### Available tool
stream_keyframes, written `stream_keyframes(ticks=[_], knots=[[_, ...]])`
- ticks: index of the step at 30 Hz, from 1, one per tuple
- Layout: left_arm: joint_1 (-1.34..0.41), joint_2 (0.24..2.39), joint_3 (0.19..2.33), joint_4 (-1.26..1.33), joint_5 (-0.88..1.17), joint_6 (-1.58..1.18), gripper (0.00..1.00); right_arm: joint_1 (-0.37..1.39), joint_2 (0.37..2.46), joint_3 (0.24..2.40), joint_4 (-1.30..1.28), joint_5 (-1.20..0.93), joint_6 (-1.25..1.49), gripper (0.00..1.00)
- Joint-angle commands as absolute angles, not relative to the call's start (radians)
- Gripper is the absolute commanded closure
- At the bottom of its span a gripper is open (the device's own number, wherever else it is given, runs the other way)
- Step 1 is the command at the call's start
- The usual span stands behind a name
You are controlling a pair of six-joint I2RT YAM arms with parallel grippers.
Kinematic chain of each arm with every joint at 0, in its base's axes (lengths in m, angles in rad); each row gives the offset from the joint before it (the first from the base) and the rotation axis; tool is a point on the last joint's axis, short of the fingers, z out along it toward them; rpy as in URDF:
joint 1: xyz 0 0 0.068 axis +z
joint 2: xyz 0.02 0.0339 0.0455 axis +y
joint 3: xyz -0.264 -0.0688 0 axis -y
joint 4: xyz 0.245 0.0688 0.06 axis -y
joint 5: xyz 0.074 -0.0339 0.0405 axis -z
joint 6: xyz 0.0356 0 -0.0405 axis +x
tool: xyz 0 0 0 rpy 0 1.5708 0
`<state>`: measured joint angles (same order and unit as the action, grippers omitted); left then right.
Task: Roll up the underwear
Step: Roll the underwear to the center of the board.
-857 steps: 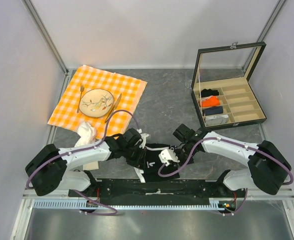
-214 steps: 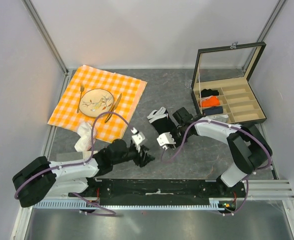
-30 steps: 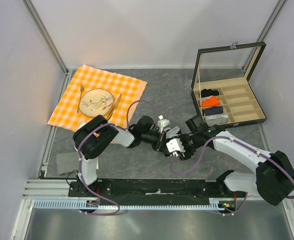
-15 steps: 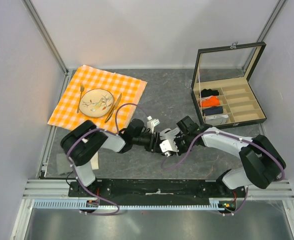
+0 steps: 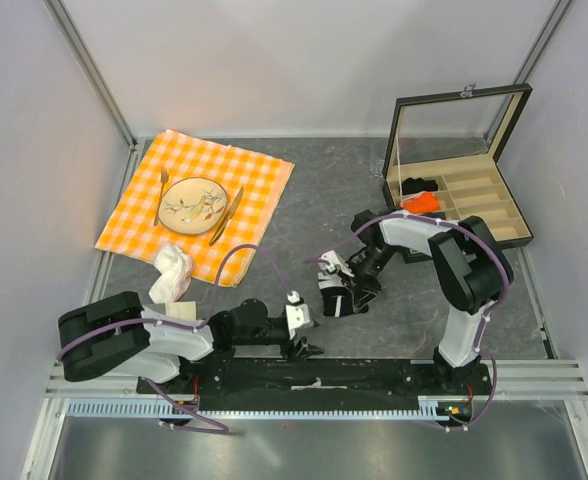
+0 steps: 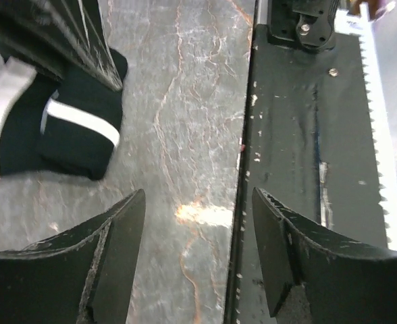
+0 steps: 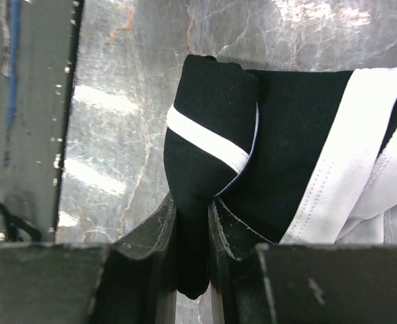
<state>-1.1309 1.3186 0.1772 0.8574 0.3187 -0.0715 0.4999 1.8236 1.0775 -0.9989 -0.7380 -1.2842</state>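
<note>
The underwear (image 7: 286, 128) is a bunched black bundle with a white waistband and thin white trim, resting on the grey table. My right gripper (image 7: 193, 223) is shut on a black fold at its edge. In the top view the underwear (image 5: 340, 302) lies mid-table under the right gripper (image 5: 349, 290). My left gripper (image 5: 304, 345) sits apart from it, near the front rail. In the left wrist view the left gripper (image 6: 198, 223) is open with only bare table between its fingers (image 6: 111, 256), and the underwear (image 6: 70, 128) shows at the upper left.
An orange checked cloth (image 5: 259, 180) with a plate (image 5: 194, 203), fork and knife lies at the back left. A crumpled white cloth (image 5: 172, 270) sits near its front corner. An open compartment box (image 5: 484, 215) holding rolled garments stands at the right. The black base rail (image 6: 300, 135) runs along the front.
The left gripper has opened, let go of the underwear and pulled back toward the front rail. The right gripper has shut on the underwear and its arm has folded back.
</note>
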Motion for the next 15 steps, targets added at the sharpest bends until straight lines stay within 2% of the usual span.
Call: stream_keyframes(ticks=[1, 9, 15], knots=[[-1.226, 1.337, 0.273, 0.816, 0.077, 0.28, 0.28, 0.48, 1.925, 1.127, -1.189, -0.812, -1.333, 0.81], [-1.279, 1.549, 0.477, 0.706, 0.017, 0.478, 0.27, 0.476, 1.968, 1.137, -1.19, -0.807, -1.319, 0.8], [-1.29, 1.655, 0.534, 0.667, 0.005, 0.517, 0.27, 0.468, 1.976, 1.138, -1.19, -0.805, -1.321, 0.79]])
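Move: The half-rolled underwear has its middle about 11 cm ahead of the open left gripper, some 5 cm to its right and 5 cm below. The right gripper, already shut on the near right end of the bundle, stands roughly 10 cm ahead of the left one, 10 cm to its right and 4 cm lower. From the right gripper the underwear's middle is about 5 cm to the left and 2 cm farther out. Bring the left gripper, still open, some 6 cm right and about 4 cm forward towards the near side of the rolled underwear, lifting slightly and then sinking at the end, while rolling it about 25 degrees about its fingers and dipping their tips. Meanwhile keep the right gripper's pinch and drag the bundle back about 3 cm at an even height, tilting the wrist some 15 degrees before coming to rest. ##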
